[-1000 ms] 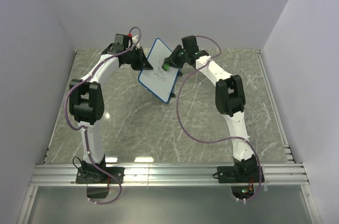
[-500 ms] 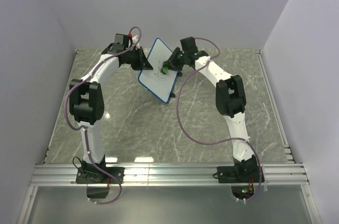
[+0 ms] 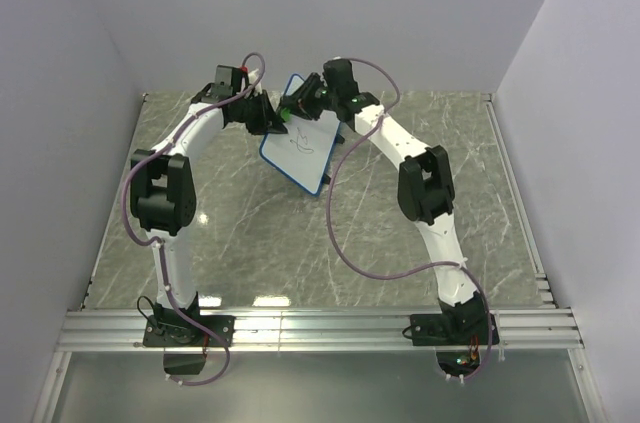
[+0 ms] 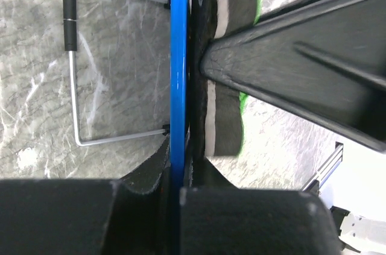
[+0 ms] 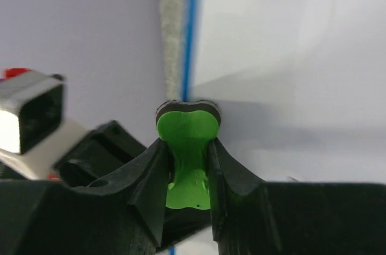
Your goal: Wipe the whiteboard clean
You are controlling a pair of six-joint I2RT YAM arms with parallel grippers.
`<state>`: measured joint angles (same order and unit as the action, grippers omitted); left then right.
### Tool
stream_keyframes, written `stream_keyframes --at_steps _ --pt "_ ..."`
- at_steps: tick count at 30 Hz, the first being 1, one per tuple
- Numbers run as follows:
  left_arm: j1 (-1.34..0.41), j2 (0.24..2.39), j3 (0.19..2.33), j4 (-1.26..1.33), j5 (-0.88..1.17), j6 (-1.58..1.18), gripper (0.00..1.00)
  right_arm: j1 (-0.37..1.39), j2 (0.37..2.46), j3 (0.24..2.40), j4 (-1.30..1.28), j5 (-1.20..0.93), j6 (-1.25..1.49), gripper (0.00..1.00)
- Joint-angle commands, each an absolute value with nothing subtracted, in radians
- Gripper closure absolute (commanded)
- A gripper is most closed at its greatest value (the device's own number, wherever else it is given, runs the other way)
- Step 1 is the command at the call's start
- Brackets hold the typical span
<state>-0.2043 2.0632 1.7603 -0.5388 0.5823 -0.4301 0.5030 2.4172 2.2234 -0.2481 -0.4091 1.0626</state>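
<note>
The whiteboard [image 3: 306,153] stands tilted at the back of the table, white with a blue rim, and a thin dark scribble [image 3: 300,142] shows near its middle. My left gripper [image 3: 268,119] is shut on its left edge; in the left wrist view the rim [image 4: 178,56] runs edge-on between the jaws of that gripper [image 4: 178,184]. My right gripper [image 3: 298,103] is shut on the green eraser [image 3: 285,115], which presses on the board's upper left part next to the left gripper. The right wrist view shows the eraser [image 5: 188,127] in the right gripper [image 5: 187,145] against the white face [image 5: 289,56].
The board's wire stand [image 4: 72,74] with a black foot sticks out behind it over the grey marble table [image 3: 400,233]. Pale walls close the back and both sides. A metal rail [image 3: 320,328] runs along the near edge by the arm bases.
My right gripper has slid the eraser from the board's middle up and left to the edge by the left gripper. The left gripper and the board have stayed put.
</note>
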Motion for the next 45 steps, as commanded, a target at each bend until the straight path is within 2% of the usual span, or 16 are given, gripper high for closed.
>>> stream_keyframes --at_steps 1,5,9,16,20,31,38,41,45 --pt "-0.298 2.115 1.698 -0.798 0.517 -0.324 1.00 0.545 2.465 2.095 -0.383 -0.443 1.023 1.00" --pt "-0.298 2.118 1.710 -0.802 0.515 -0.324 1.00 0.541 2.427 1.985 -0.491 -0.384 0.954 1.00" --pt "-0.296 2.120 1.715 -0.804 0.511 -0.322 1.00 0.545 2.304 1.702 -0.416 -0.370 0.957 1.00" --pt "-0.296 2.114 1.710 -0.802 0.506 -0.322 1.00 0.574 2.261 1.589 -0.443 -0.340 0.922 1.00" --pt "-0.298 2.102 1.700 -0.799 0.505 -0.321 1.00 0.594 2.275 1.686 -0.442 -0.356 0.945 1.00" --pt "-0.298 2.085 1.681 -0.796 0.497 -0.321 1.00 0.650 2.407 2.193 -0.480 -0.374 1.107 1.00" --pt "-0.296 2.063 1.664 -0.790 0.488 -0.318 1.00 0.653 2.411 2.138 -0.538 -0.318 1.085 1.00" --pt "-0.296 2.059 1.661 -0.787 0.489 -0.319 1.00 0.647 2.434 2.173 -0.764 -0.186 1.013 1.00" --pt "-0.295 2.062 1.669 -0.788 0.495 -0.319 1.00 0.640 2.407 2.073 -0.841 -0.049 0.960 1.00"
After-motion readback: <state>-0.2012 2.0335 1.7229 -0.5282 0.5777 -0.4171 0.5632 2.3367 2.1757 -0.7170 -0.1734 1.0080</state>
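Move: The right hand, already holding the green eraser against the whiteboard, goes for the rest of the scribble, about 5 cm back, 4 cm to its right and 5 cm lower down the slanted face. The board's near corner is roughly 13 cm back, 7 cm right and 15 cm below that hand. From the left hand, which still grips the board's left edge, the scribble lies some 6 cm right, 3 cm back and 2 cm lower. Down, back and to the right, the right hand sweeps the gripped eraser about 17 cm along the board over the scribble, wrist tipping down and rolling, then strokes back up, forward and left some 10 cm, nearly pauses, and starts down again. Its fingers keep hold of the eraser; the left hand stays, holding the board's edge against the strokes. ##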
